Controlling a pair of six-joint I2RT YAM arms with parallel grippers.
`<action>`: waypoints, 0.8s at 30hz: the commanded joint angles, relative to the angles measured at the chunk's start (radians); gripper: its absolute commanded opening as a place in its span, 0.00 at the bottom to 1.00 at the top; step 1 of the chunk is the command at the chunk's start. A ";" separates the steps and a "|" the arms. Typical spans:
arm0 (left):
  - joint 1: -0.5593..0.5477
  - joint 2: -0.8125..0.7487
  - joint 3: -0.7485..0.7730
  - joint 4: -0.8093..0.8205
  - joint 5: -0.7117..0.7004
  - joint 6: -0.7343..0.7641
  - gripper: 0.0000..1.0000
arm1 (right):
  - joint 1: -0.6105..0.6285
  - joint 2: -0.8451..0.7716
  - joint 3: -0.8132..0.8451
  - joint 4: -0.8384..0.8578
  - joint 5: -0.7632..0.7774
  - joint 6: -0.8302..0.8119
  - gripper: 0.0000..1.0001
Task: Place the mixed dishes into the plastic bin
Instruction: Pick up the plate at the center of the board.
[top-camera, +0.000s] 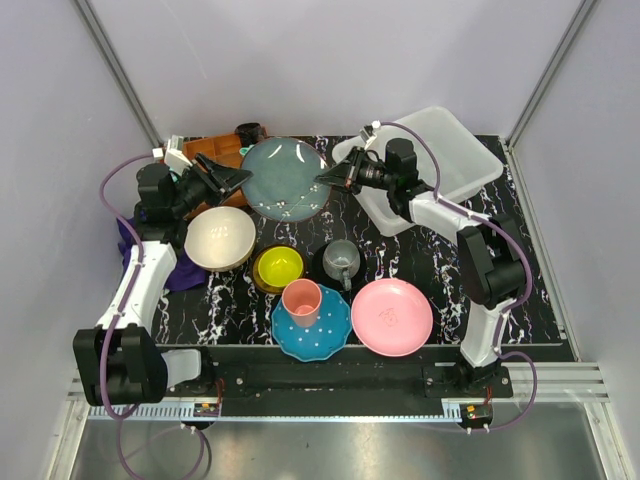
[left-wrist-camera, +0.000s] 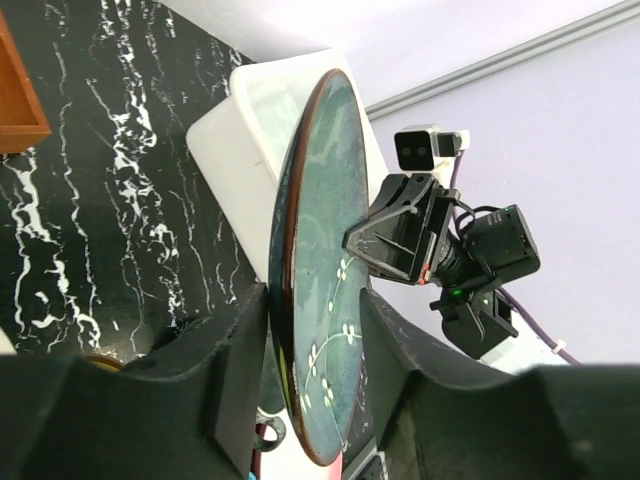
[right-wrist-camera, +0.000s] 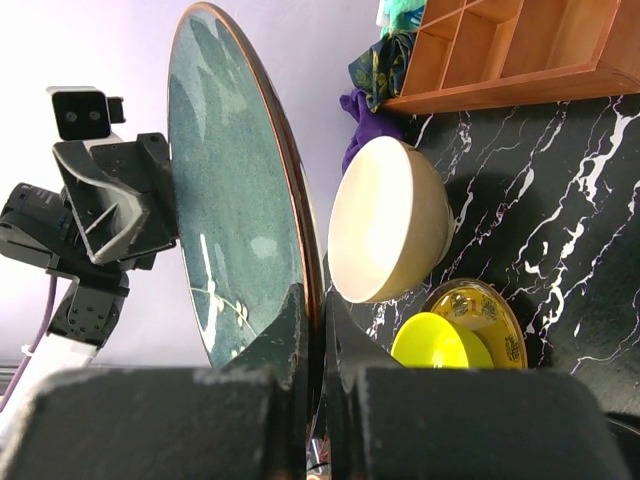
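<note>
The grey-blue plate (top-camera: 285, 178) hangs on edge above the table's back middle, between both grippers. My right gripper (top-camera: 325, 178) is shut on its right rim; in the right wrist view the fingers (right-wrist-camera: 295, 320) pinch the rim of the plate (right-wrist-camera: 225, 200). My left gripper (top-camera: 240, 178) straddles the left rim with its jaws open, and a gap shows beside the plate (left-wrist-camera: 320, 230). The plastic bin (top-camera: 470, 160) stands at the back right. On the table are the cream bowl (top-camera: 220, 238), yellow bowl (top-camera: 278, 266), grey mug (top-camera: 342, 260), pink cup (top-camera: 301, 298), blue dotted plate (top-camera: 330, 335) and pink plate (top-camera: 392, 316).
A brown wooden compartment tray (top-camera: 205, 152) sits at the back left behind my left gripper. A purple cloth (top-camera: 185, 272) lies at the left under the cream bowl's edge. The pink cup stands on the blue dotted plate. Walls enclose the table on three sides.
</note>
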 joint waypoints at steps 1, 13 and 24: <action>0.003 -0.044 -0.004 0.140 0.037 -0.024 0.48 | 0.000 -0.128 0.000 0.084 -0.022 0.023 0.00; 0.003 -0.034 -0.034 0.143 0.037 -0.015 0.64 | -0.006 -0.179 -0.029 0.090 0.008 0.050 0.00; 0.003 -0.027 -0.033 0.102 0.034 0.020 0.99 | -0.129 -0.219 -0.076 0.021 0.035 0.043 0.00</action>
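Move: My right hand already grips the plate's right rim, with the plate's middle about 8 cm to its left and 2 cm ahead. The bin's middle lies about 24 cm right, 12 cm ahead and 15 cm below this hand; the grey mug is some 9 cm back, 5 right, and the yellow bowl 9 back, 10 left, both some 18 cm lower. From my left hand, half open around the far-left rim, the bin is roughly 39 cm right, 16 ahead, 21 lower. I spread my left fingers from half open to fully open around the plate's left rim, that hand staying nearly in place. My right hand keeps its pinch on the right rim, eases back about 1.5 cm, then comes forward again while drawing the plate rightward towards the bin, about 3 cm in all, with a slight clockwise turn. ##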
